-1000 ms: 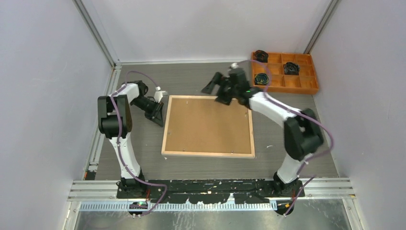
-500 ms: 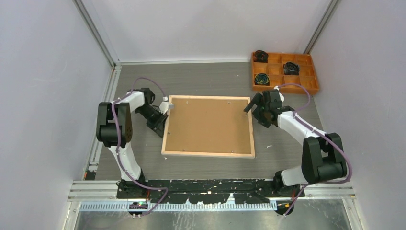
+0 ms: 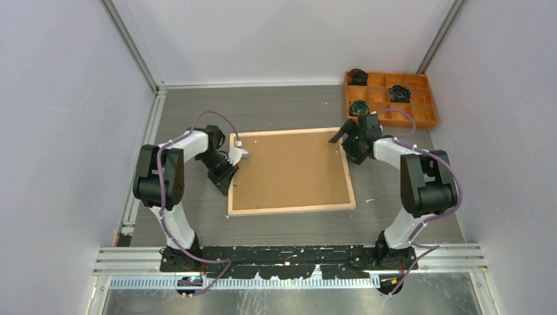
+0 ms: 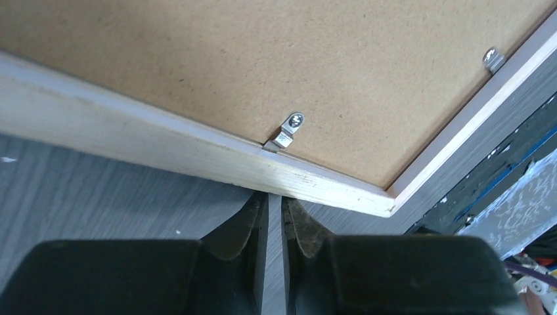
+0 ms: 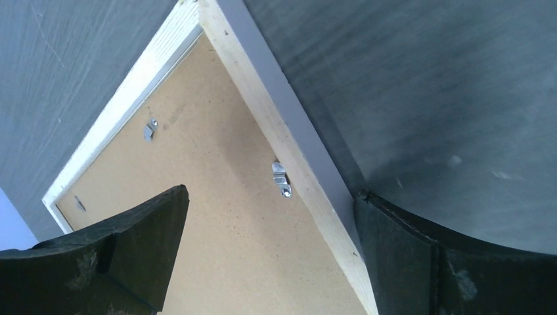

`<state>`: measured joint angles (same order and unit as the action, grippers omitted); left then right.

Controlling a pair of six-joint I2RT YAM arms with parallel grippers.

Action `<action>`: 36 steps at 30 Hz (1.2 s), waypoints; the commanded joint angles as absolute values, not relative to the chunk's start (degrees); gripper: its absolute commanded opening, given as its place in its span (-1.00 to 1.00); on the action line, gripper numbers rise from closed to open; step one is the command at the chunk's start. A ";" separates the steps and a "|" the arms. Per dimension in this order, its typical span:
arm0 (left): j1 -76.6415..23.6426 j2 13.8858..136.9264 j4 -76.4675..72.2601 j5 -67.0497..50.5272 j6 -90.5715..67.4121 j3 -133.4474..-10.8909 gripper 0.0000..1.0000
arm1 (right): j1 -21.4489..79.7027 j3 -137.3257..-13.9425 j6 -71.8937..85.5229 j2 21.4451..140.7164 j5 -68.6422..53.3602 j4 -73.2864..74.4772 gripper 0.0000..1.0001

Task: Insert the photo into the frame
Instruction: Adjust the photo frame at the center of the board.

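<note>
The frame point(image 3: 292, 209) lies back up on the table, its light wood rails around a brown backing board point(image 3: 292, 167) held by small metal clips point(image 4: 289, 128). The photo is hidden. My left gripper point(image 3: 231, 172) is low on the table at the frame's left rail point(image 4: 164, 151). Its jaws are almost closed, empty, with tips point(image 4: 274, 197) touching the rail's outer side. My right gripper point(image 3: 343, 139) is open at the far right corner. It straddles the right rail point(image 5: 289, 131), one finger point(image 5: 131, 243) over the board and the other point(image 5: 407, 249) outside.
An orange compartment tray point(image 3: 427, 118) holding a few dark coils stands at the back right, close behind the right gripper. Grey walls enclose the table on the left, back and right. A black rail runs along the near edge.
The frame has slid slightly right and turned a little. The left gripper has moved in against the left rail. The right gripper has swung from the far edge to the far right corner.
</note>
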<state>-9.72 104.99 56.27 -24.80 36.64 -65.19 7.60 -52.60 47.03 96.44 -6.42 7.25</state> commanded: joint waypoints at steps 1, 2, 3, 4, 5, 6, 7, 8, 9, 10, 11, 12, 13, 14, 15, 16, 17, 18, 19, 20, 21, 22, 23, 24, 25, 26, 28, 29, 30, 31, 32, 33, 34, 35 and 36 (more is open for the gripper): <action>-11.58 102.38 55.26 -25.73 37.73 -63.12 -0.69 | 11.18 -57.92 50.27 102.19 -11.07 4.19 1.00; -11.74 102.13 55.54 -25.84 37.94 -62.99 -0.69 | 12.37 -59.89 50.38 103.67 -11.06 4.67 1.00; -11.84 101.93 55.90 -25.99 38.10 -62.94 -0.69 | 13.54 -62.40 50.63 105.27 -11.22 5.16 1.00; -12.13 101.81 56.14 -26.06 38.18 -62.89 -0.69 | 14.72 -66.09 51.02 107.48 -11.32 5.68 1.00; -12.36 101.66 56.29 -26.10 38.18 -62.73 -0.69 | 15.94 -68.92 51.08 109.36 -11.35 6.37 1.00; -12.65 101.45 56.33 -26.08 38.15 -62.56 -0.69 | 17.27 -72.57 50.84 111.41 -11.23 7.35 1.00; -13.06 101.31 56.34 -26.14 38.08 -62.42 -0.69 | 18.40 -76.30 50.54 113.61 -11.05 8.77 1.00; -13.54 101.28 56.34 -26.23 37.94 -62.24 -0.69 | 19.39 -80.18 50.26 116.12 -11.10 10.14 1.00; -14.25 101.25 56.34 -26.51 37.77 -62.16 -0.69 | 20.44 -84.54 49.93 118.74 -11.76 11.46 1.00; -15.16 101.29 56.20 -26.91 37.26 -62.06 -0.69 | 20.84 -88.70 49.54 121.76 -12.23 12.95 1.00; -16.25 101.33 55.98 -27.41 36.58 -62.01 -0.69 | 21.62 -93.45 49.12 124.70 -13.16 15.41 1.00; -18.15 101.46 55.72 -28.21 35.81 -62.01 -0.69 | 22.09 -97.75 48.70 127.34 -13.74 17.16 1.00; -19.17 101.64 55.43 -29.06 34.85 -62.10 -0.69 | 22.41 -101.56 48.17 129.79 -13.90 18.86 1.00; -21.85 101.87 55.05 -29.60 33.83 -62.19 -0.69 | 22.57 -104.94 47.65 131.70 -13.69 20.19 1.00; -24.03 102.16 54.69 -30.16 32.85 -62.42 -0.69 | 22.66 -107.70 47.11 133.28 -13.36 21.49 1.00; -26.00 102.47 54.37 -30.83 31.88 -62.59 -0.68 | 22.67 -110.32 46.53 134.39 -12.75 22.75 1.00; -27.97 102.74 54.26 -31.67 31.08 -62.85 -0.66 | 22.44 -112.70 45.64 135.02 -11.71 24.22 1.00; -29.65 102.92 54.54 -32.44 30.43 -63.13 -0.62 | 22.26 -114.71 44.68 135.15 -10.71 25.63 1.00; -30.96 102.96 54.84 -33.17 29.98 -63.31 -0.53 | 21.98 -116.45 43.26 134.63 -9.40 26.79 1.00; -31.84 102.74 55.34 -33.69 29.86 -63.56 -0.40 | 21.59 -117.62 42.18 133.86 -8.06 27.87 1.00; -32.05 102.33 56.00 -34.20 30.01 -63.85 -0.28 | 21.14 -118.44 41.18 132.65 -6.69 28.62 1.00; -32.08 101.86 57.10 -34.37 30.48 -64.23 -0.16 | 20.69 -118.76 40.16 131.40 -5.18 29.29 1.00; -31.96 101.07 58.86 -34.21 31.16 -64.59 -0.08 | 20.01 -118.51 39.30 129.92 -3.58 29.67 1.00; -31.80 100.11 60.20 -34.07 32.01 -64.91 -0.01 | 19.57 -117.96 38.33 128.37 -2.40 30.09 1.00; -31.48 99.04 61.94 -34.22 32.82 -65.13 0.03 | 19.16 -117.15 37.49 126.77 -1.05 30.55 1.00; -30.97 97.80 63.51 -34.53 33.96 -65.44 0.06 | 18.95 -116.14 36.66 125.04 -0.28 31.00 1.00; -29.45 95.32 66.80 -34.54 35.83 -66.61 0.11 | 18.48 -113.22 35.88 121.55 3.33 32.10 1.00; -28.20 94.06 68.52 -34.54 37.05 -67.66 0.12 | 18.46 -110.46 36.05 119.23 3.49 32.36 1.00; -26.40 93.05 70.07 -34.44 38.00 -69.19 0.12 | 18.44 -106.84 36.51 116.62 3.66 32.10 1.00; -23.29 92.22 71.35 -34.41 38.88 -71.59 0.12 | 18.41 -102.45 37.46 113.37 3.53 30.83 1.00; -20.70 91.89 72.31 -34.41 39.79 -72.89 0.12 | 18.45 -97.32 38.84 110.26 2.85 29.20 1.00; -17.89 92.15 72.90 -33.90 40.49 -75.83 0.12 | 18.45 -92.63 40.19 106.67 2.38 27.72 1.00; -15.28 92.74 72.65 -32.90 40.36 -78.11 0.11 | 18.49 -87.83 41.37 103.37 1.56 26.59 1.00; -12.35 93.83 71.21 -31.24 39.16 -80.15 0.10 | 18.54 -83.47 42.61 100.32 0.91 25.68 1.00; -9.50 95.45 69.33 -29.49 37.77 -82.35 0.07 | 18.54 -79.42 43.91 97.11 -0.84 24.84 1.00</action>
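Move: The photo frame lies board side up between the hands. Its middle is about 24 cm to the left hand's right, 6 cm ahead and roughly level; from the right hand it is 21 cm left, 10 cm back and 2 cm below. The frame's near-left corner is 8 cm straight back from the left hand. Its far-right corner is 7 cm ahead and 1 cm left of the right hand, with the orange tray 18 cm ahead and 17 cm right. The frame is swung counter-clockwise from both sides: the right hand's outer finger, already against its right edge, pushes forward and left about 20 cm, while the left hand's nearly shut fingertips press its left edge back, then rightward. Both then lift clear some 10 cm, the left hand going forward as its fingers open halfway, the right coming back and right, still wide open. ##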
